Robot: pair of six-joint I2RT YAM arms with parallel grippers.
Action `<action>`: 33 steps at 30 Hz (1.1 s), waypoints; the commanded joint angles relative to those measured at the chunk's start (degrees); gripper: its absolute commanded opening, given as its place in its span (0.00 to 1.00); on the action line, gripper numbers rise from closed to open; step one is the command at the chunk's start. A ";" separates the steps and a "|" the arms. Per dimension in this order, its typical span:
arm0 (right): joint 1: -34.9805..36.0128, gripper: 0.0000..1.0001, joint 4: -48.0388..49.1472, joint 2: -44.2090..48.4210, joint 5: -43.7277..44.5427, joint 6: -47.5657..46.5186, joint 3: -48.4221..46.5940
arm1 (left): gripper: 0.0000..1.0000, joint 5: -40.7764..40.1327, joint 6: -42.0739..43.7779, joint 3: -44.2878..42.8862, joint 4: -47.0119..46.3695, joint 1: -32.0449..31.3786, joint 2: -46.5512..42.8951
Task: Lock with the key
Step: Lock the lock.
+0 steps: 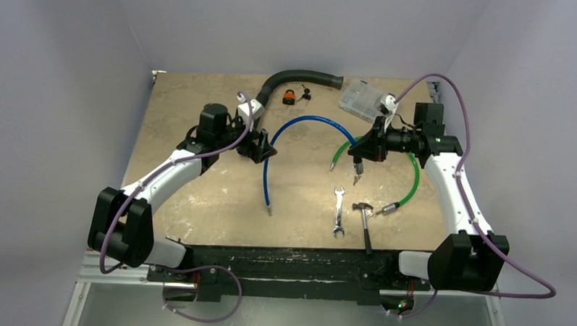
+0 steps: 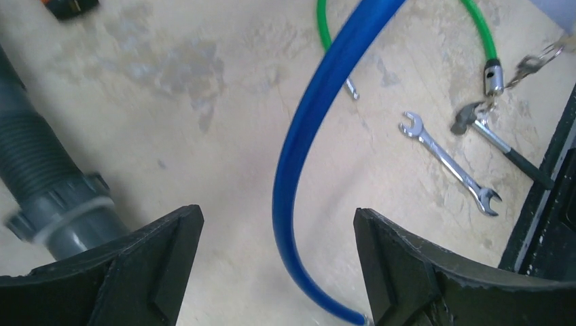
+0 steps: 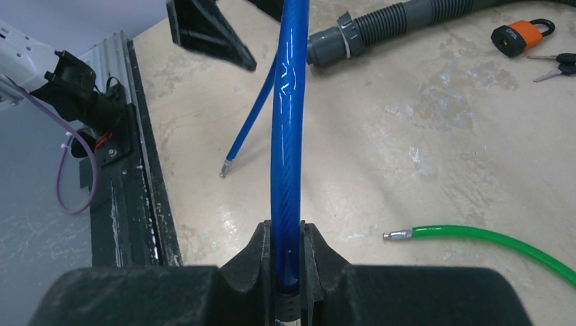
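Note:
The orange padlock (image 1: 290,97) lies at the back of the table, and the keys (image 1: 304,95) rest just to its right. The right wrist view shows the padlock (image 3: 519,37) and the keys (image 3: 557,64) side by side, untouched. My right gripper (image 3: 286,231) is shut on one end of a blue cable (image 3: 289,122), mid-table in the top view (image 1: 357,164). My left gripper (image 2: 277,214) is open; the blue cable (image 2: 306,136) passes between its fingers without being gripped. From above, the left gripper (image 1: 261,146) sits in front of the padlock.
A grey corrugated hose (image 1: 303,78) curves along the back, beside a clear plastic box (image 1: 364,99). A green cable (image 1: 414,178), a wrench (image 1: 338,212) and a hammer (image 1: 365,222) lie toward the front right. The black base rail (image 3: 129,176) borders the near edge.

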State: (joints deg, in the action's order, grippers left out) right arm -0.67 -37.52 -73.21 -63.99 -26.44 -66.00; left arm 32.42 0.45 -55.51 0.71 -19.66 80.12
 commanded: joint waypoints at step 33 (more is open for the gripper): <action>0.23 0.00 32.79 4.96 6.25 32.00 5.11 | 0.00 -6.25 -40.21 10.69 -25.22 -3.04 7.21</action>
State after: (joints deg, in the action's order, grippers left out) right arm -0.64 -18.79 -70.59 -62.54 -6.74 -63.48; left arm 25.36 -31.64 -41.34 -17.50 -23.18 88.18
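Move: The blue hose, its far end already in the right hand, has its free leg about 3 cm back of the open left hand, level with it sideways and some 9 cm below. From the left hand, the grey pipe's end lies about 8 cm ahead and 8 cm to the left, and the green hose tip about 3 cm ahead and 21 cm to the right, both some 18 cm below. From the right hand, the free leg is about 3 cm back, 24 cm to the left and 15 cm below. The left hand drops about 10 cm and eases back a few centimetres around the blue hose's free leg, drifting a little left and then some 4 cm right, while it rolls some 30 degrees about its own finger line (counter-clockwise looking along the fingers) and its fingers close to pinch the hose above its free end. The right hand keeps its grip by the other fitting, slowly lifting that end 3 to 4 cm and carrying it about 2 cm forward. ##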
